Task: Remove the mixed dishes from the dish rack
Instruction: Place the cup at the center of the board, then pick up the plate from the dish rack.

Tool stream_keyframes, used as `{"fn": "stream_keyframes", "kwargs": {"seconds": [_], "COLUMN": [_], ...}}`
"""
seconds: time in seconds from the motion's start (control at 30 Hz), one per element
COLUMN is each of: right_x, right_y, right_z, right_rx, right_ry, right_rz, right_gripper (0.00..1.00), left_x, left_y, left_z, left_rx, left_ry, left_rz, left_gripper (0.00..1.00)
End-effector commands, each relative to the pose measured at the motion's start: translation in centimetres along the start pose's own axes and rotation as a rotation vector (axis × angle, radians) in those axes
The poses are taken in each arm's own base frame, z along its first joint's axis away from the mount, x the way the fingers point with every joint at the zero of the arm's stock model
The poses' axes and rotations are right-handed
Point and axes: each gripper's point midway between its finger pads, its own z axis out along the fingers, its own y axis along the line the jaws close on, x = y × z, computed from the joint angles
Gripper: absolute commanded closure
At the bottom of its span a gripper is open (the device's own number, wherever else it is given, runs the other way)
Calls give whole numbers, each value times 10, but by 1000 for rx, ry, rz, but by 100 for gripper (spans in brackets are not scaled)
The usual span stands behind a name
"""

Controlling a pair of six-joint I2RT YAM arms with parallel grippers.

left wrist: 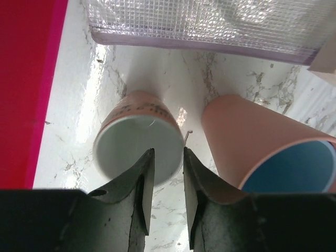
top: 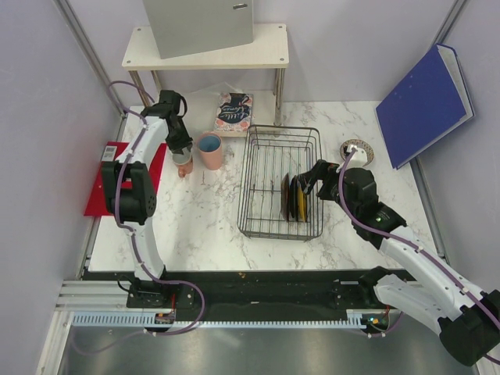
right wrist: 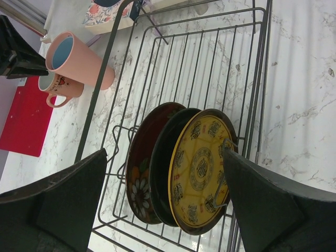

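Observation:
A small pink mug (top: 184, 166) (left wrist: 137, 144) stands upright on the marble table next to a tall pink cup (top: 209, 148) (left wrist: 252, 142) with a blue inside. My left gripper (top: 182, 153) (left wrist: 168, 151) hangs just above the mug's rim. Its jaws are narrowly apart and the mug's rim and table show between them. The dark wire dish rack (top: 248, 183) (right wrist: 94, 105) holds three plates on edge: red floral (right wrist: 139, 178), plain dark (right wrist: 160, 173) and black-yellow (right wrist: 202, 170). My right gripper (top: 311, 178) (right wrist: 165, 152) is wide open over these plates. A speckled bowl (top: 358, 148) sits right of the rack.
A red mat (top: 105, 183) lies at the table's left edge. A white shelf (top: 207, 48) stands at the back, with a patterned book (top: 233, 112) beneath it. A blue binder (top: 426, 105) leans at the back right.

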Motion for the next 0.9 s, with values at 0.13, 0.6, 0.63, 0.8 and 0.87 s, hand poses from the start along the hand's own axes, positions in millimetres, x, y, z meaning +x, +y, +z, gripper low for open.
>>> {"fn": "stream_keyframes", "kwargs": {"seconds": [0.13,0.6,0.63,0.8,0.87], "right_x": [-2,-8,-5,-24,-33], "right_y": [1,-11,-14,-9,-9], "right_z": [0,5,7,3,-1], "right_rx": [-4,79,97,106,117], "right_ry": [-12,-3,14,-40,-76], "right_rz": [-8,-81,-92,-73,-59], "right_gripper": [2,2,2,2,2], "left_x": [-40,-35,-27,54,83], "left_y": [-11,-66,-76,-136,-156], "left_z": [-69,-228,-233,-263,-268], "left_rx": [69,315,343,528,583], "left_ry": [-171,-499,-522,-547,-528], "left_rz": [6,50,83,240,264], "left_gripper": [65,54,45,20,16]}}
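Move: The plates in the rack stand about 31 cm to the left hand's right and 14 cm back, roughly level with it. The cup it has let go of is just beneath, 2 cm left and 6 cm down; the pink tumbler is some 8 cm right, 1 cm back and 4 cm lower. From the right hand the plates lie about 12 cm below, 4 cm back and 3 cm left. Left hand rises 25 cm from the cup, late on swinging 15 cm right and back towards the rack, opening wide. ##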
